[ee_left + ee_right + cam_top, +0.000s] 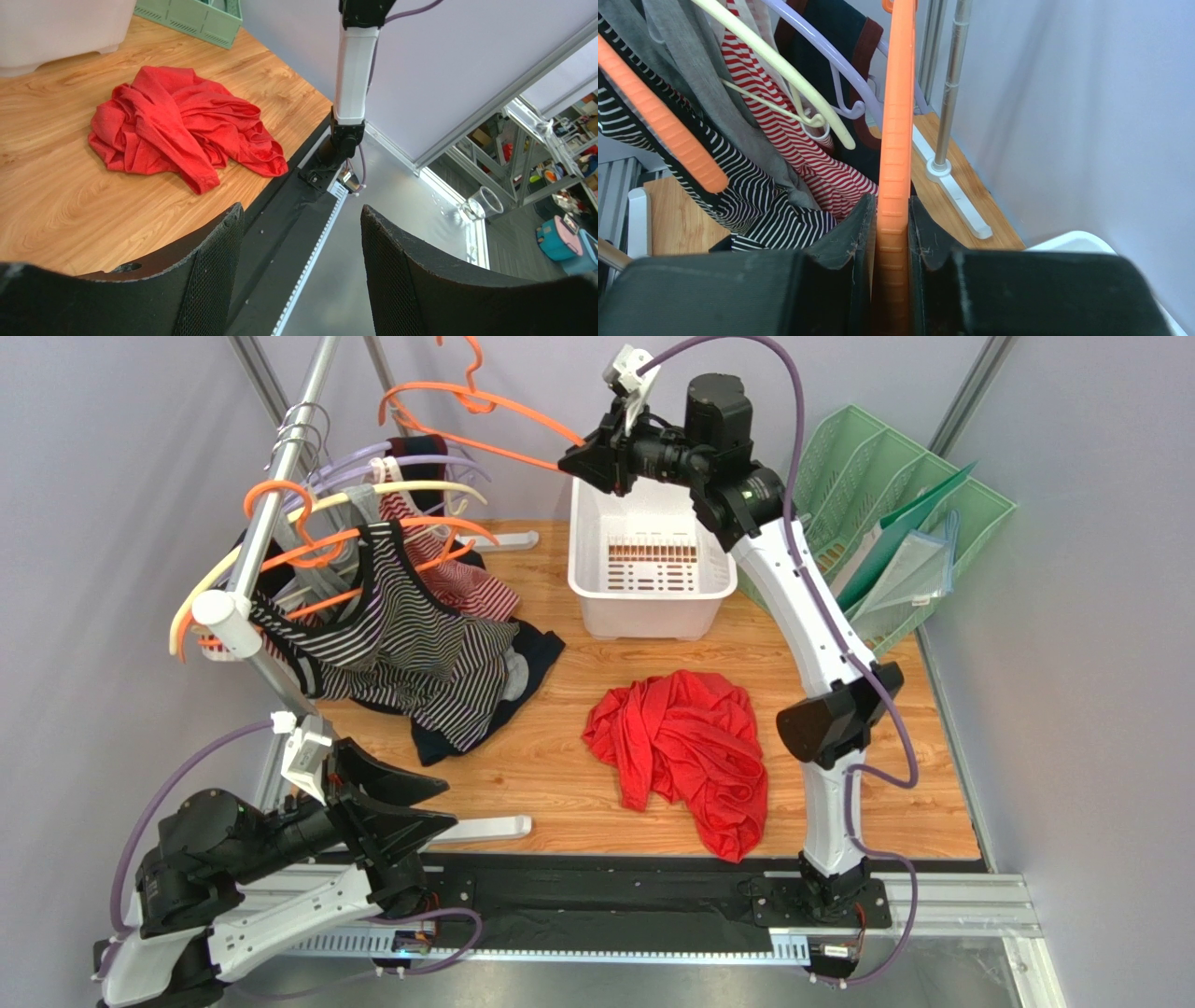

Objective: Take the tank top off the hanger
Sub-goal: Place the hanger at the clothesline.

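The red tank top [680, 756] lies crumpled on the wooden table, off any hanger; the left wrist view shows this tank top [175, 126] up and to the left of the fingers. A bare orange hanger [526, 416] is held high at the back, beside the rack. My right gripper [575, 459] is shut on one end of it. In the right wrist view the hanger [896, 140] runs straight up between the pads of that gripper [894, 210]. My left gripper [435, 805] stands open and empty low at the front left [302, 217], over the table's near edge.
A clothes rack [281, 476] at the left carries several hangers with striped garments [407, 637] drooping onto the table. A white basket [652, 567] stands at the back centre, a green file rack [898, 518] at the back right. The rack's white foot [484, 829] lies near my left gripper.
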{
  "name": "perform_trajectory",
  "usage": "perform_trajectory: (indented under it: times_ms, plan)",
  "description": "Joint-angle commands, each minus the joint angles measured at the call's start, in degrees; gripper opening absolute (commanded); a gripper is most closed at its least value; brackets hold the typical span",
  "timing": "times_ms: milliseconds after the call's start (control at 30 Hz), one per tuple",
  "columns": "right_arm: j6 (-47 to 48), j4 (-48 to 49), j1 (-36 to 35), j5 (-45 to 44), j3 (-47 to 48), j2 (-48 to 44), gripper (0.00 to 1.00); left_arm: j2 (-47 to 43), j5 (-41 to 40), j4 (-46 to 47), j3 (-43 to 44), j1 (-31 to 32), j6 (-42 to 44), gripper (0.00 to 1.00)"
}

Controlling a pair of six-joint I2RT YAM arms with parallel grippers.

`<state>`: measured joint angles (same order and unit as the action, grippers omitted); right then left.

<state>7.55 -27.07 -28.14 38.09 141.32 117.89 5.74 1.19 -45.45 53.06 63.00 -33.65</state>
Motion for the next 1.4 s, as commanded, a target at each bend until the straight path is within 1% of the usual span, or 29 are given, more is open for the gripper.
perform_trajectory:
  times_ms: [0,33,133,167,267,400,600,800,833,867,1000,1133,1233,1333,1367]
  plan:
    - [-5.52,11.94,-0.24,8.76,5.27,4.80,0.00,0.68,-1.10,-0.16,-0.85,0.19,-1.42,0.67]
    - [-5.79,12.30,-1.29,8.41,7.98,7.07,0.00,0.94,-1.02,-0.08,-0.85,0.19,-1.33,0.67]
    - [-7.20,18.35,-3.40,8.15,8.80,9.98,0.00,1.64,-1.02,0.01,-0.59,0.19,-1.33,0.66]
    - [-9.81,21.41,-3.85,7.88,9.50,10.60,0.00,1.73,-2.58,-0.07,-0.59,0.19,-1.33,0.66]
    - [-10.80,24.77,-5.60,5.86,11.96,13.24,0.00,1.65,-3.04,0.36,-0.67,0.19,-1.51,0.66]
    - [-10.02,26.54,-7.89,2.79,12.05,14.83,0.00,1.56,-2.60,0.80,-0.94,0.10,-2.03,0.66]
    - [-11.24,30.76,-9.12,2.87,12.32,16.58,0.00,1.91,-1.72,1.59,-1.47,0.19,-1.24,0.66]
    - [-7.73,29.88,-11.58,-0.11,12.75,17.99,0.00,2.35,-1.54,3.00,-1.99,0.19,-1.86,0.66]
    - [-5.55,29.88,-11.76,-0.81,13.10,18.34,0.00,2.52,-1.54,3.35,-2.08,0.19,-1.86,0.66]
    - [-5.36,30.49,-11.94,-1.26,13.19,18.61,0.00,2.79,-0.32,3.35,-2.08,0.19,-1.77,0.65]
    - [-5.36,32.17,-12.03,-4.15,14.51,20.01,0.00,3.05,-0.40,3.44,-2.26,0.19,-1.68,0.65]
    - [-5.01,33.22,-12.11,-4.95,14.07,20.37,0.00,3.40,0.04,4.14,-1.91,0.19,-0.89,0.65]
    - [-4.39,32.17,-11.85,-6.62,12.06,19.23,0.00,5.07,3.10,6.94,-1.12,0.19,0.25,0.64]
    - [-5.79,31.03,-11.06,-7.15,10.04,17.38,0.00,9.54,7.59,10.98,1.42,0.19,2.62,0.64]
    - [-5.97,30.76,-10.80,-7.06,9.51,16.86,0.00,13.21,10.30,11.96,2.65,0.19,4.54,0.64]
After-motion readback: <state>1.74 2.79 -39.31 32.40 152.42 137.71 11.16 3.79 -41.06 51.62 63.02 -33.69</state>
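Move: Over the far-left part of the white basket, the right hand holds the bare orange hanger by one end; the clothesline stretch ahead of its hook is about 35 cm left, 8 cm forward and perhaps 6 cm higher. Purple hangers hang roughly 25 cm left, level ahead; the yellow hanger is some 27 cm left, 3 cm back. The basket's middle is 7 cm forward, 8 cm right, far below. From the empty left hand, that clothesline stretch is about 50 cm ahead, 16 cm left and higher. Carrying the hanger left towards the clothesline, the right hand first dips and edges forward a couple of centimetres, then swings about 14 cm left while easing back most of that forward reach and regaining most of the height. Its fingers tip up some 15 degrees and keep their pinch on the hanger's end; the left hand, still open, drifts a little right. ##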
